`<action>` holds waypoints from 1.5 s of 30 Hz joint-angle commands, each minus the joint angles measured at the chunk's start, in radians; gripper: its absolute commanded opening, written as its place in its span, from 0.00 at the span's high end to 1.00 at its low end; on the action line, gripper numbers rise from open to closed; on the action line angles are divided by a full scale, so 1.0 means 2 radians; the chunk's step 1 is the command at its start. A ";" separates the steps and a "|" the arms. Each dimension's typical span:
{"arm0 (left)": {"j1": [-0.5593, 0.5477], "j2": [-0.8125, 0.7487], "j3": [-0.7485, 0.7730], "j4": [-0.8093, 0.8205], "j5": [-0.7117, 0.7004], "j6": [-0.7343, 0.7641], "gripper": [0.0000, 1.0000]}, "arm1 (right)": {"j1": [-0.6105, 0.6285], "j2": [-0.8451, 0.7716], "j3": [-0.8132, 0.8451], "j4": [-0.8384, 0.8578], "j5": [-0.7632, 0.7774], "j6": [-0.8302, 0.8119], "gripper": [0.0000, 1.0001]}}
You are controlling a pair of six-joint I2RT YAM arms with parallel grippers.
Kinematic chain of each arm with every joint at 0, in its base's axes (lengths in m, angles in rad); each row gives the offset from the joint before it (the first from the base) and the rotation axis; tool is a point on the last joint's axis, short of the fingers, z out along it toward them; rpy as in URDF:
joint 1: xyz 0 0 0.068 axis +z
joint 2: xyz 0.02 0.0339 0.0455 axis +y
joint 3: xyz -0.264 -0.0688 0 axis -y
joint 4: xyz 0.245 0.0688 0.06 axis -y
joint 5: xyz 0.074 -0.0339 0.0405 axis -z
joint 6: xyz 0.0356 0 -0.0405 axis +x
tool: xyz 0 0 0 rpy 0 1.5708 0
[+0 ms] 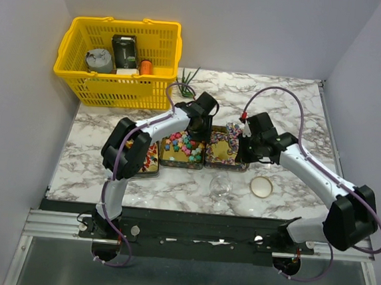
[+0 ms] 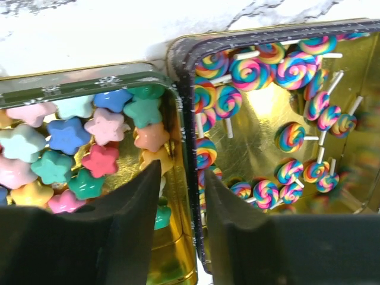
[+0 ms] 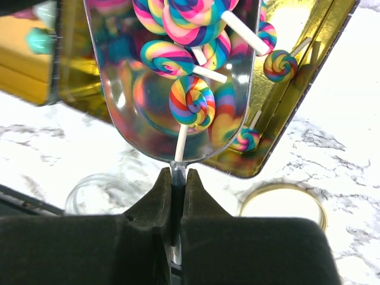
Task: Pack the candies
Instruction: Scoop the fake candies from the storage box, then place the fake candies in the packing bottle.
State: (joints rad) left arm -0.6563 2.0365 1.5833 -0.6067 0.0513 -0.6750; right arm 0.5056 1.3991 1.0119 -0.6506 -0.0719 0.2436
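Note:
The candies lie in gold tins on the marble table. Star-shaped candies (image 2: 65,136) in pastel colours fill the middle tin (image 1: 182,148). Rainbow swirl lollipops (image 2: 291,136) lie in the right tin (image 1: 221,155). My left gripper (image 2: 183,178) is open and hangs low over the two tins' adjoining walls, one finger above each tin, holding nothing. My right gripper (image 3: 178,178) is shut on the thin handle of a shiny metal scoop (image 3: 148,107). The scoop carries several lollipops (image 3: 191,101) above the right tin (image 3: 297,77).
A third tin (image 1: 150,159) sits at the left, partly under my left arm. A clear glass jar (image 1: 221,183) and a round gold lid (image 1: 261,186) lie in front of the tins. A yellow basket (image 1: 117,59) stands at the back left, a small plant (image 1: 188,82) beside it.

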 commanded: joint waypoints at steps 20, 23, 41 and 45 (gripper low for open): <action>0.002 -0.236 -0.158 0.072 -0.144 0.035 0.01 | 0.119 -0.179 -0.034 -0.199 -0.008 0.093 0.99; 0.002 -0.280 -0.215 0.120 -0.158 0.038 0.01 | 0.147 -0.181 -0.035 -0.216 -0.026 0.110 0.99; 0.003 -0.368 -0.341 0.214 -0.232 0.066 0.01 | 0.167 -0.112 0.007 -0.310 -0.147 0.107 0.99; 0.003 -0.360 -0.338 0.214 -0.229 0.068 0.01 | 0.167 -0.088 0.013 -0.313 -0.164 0.108 0.99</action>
State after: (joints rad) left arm -0.6544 1.2999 0.8989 -0.2104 -0.3679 -0.5510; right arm 0.8333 1.1923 0.9981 -1.2400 -0.3183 0.4694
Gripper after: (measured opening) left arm 0.988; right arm 0.092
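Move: The clear round storage box stands about 13 cm back and 6 cm to the left of the right hand, some 5 cm below it. The lollipop tray lies below that hand, 1 cm ahead and 4 cm left; the round lid is 13 cm back and 9 cm right. From the left hand, the star-candy tray is centred 2 cm back and 8 cm left, the storage box 14 cm back and 7 cm right, both about level in height. Keep the right fingers shut on the scoop handle and draw the lollipop-filled scoop back about 20 cm, rising a little first, from the tray to over the storage box, tipping the wrist some 30 degrees to level the scoop. Meanwhile open the left gripper fully, lift it free of the walls between the trays and swing it left and up over the star-candy tray, its fingers tilting forward. ##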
